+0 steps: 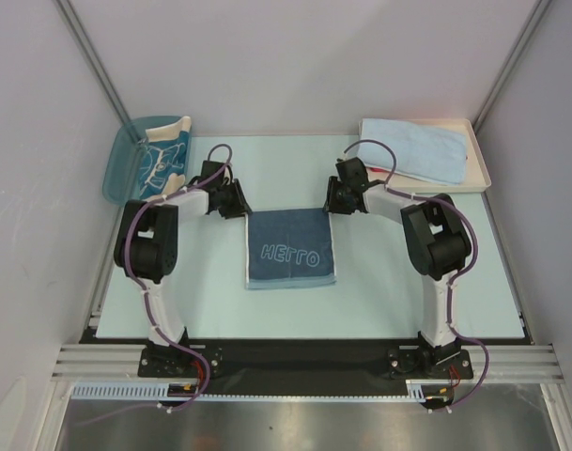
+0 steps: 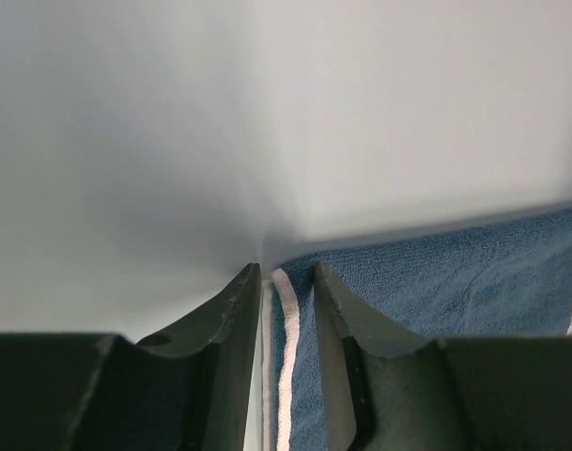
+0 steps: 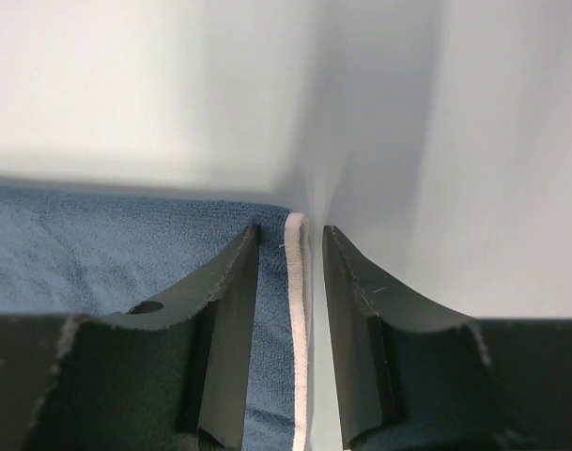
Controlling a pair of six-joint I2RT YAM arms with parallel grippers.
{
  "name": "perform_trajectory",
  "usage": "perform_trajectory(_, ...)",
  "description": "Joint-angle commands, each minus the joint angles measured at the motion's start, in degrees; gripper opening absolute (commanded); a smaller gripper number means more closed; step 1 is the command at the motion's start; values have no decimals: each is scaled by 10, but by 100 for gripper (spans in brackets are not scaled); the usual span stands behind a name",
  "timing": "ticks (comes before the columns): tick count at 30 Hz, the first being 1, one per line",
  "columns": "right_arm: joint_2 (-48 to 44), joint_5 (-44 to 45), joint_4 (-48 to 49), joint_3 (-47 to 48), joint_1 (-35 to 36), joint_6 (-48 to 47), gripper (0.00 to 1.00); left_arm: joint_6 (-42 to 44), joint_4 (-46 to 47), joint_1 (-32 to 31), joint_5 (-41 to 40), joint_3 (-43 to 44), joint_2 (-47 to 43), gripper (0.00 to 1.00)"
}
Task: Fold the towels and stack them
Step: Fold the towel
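A dark-blue towel [image 1: 290, 247] with pale lettering lies folded flat at mid-table. My left gripper [image 1: 237, 202] is down at its far left corner and my right gripper [image 1: 334, 199] at its far right corner. In the left wrist view the left gripper [image 2: 286, 272] has its jaws apart around the white-hemmed edge of the towel [image 2: 455, 272]. Seen from the right wrist, the right gripper [image 3: 290, 235] straddles the white hem of the towel [image 3: 98, 244], with bare table showing between the hem and the outer finger. Neither corner is lifted.
A cream tray [image 1: 477, 155] at the back right holds a folded light-blue towel [image 1: 412, 148]. A translucent blue bin [image 1: 116, 169] at the back left contains a beige, teal-patterned towel [image 1: 165, 155]. Grey walls close in the table on three sides.
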Motion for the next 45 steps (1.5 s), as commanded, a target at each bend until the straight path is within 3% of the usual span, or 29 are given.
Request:
perform_trajectory(1,21,18,-13,22,-1,-16,38,2,-16,0,-9,8,28,35)
perform_trajectory(10,34,22,-13,28,1,-24,29,-3,-15,-5,-2,14,41,18)
perform_trajectory(13,34,27,-13,28,1,-28,17,-4,-12,-6,3,15,36,12)
perform_trajectory(14,33,27,-15,28,0,-28,8,-3,-8,-6,3,15,33,10)
perform_trajectory(17,30,27,-16,32,-4,-32,0,-2,5,-6,17,22,27,7)
perform_trajectory(23,5,27,5,27,-12,-35,0,-8,56,-5,28,22,3,0)
perform_trajectory(36,-90,6,53,3,-32,-37,0,-30,137,6,44,20,-83,0)
perform_trajectory(45,-172,8,78,-99,-19,-21,0,-79,196,6,46,-98,-154,0)
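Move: The left hand stands half open right at the folded blue towel's far left corner, which is about 1 cm ahead and 1 cm below; the towel's near edge has its middle some 17 cm back and 9 cm to the right, and the teal tub sits about 13 cm ahead, 21 cm left. For the right hand, the far right corner is likewise about 1 cm ahead and 1 cm below, the tray roughly 14 cm ahead and 19 cm right. Both hands creep about 1 cm farther forward, close to the table, and their fingers shut on the towel's two far corners, the left's more slowly. Together they then lift the pinched edge some 8 to 9 cm, first forward, then easing back 2 cm, drifting about 2 cm right as the fingertips tilt forward, the left's nearly 20 degrees. ##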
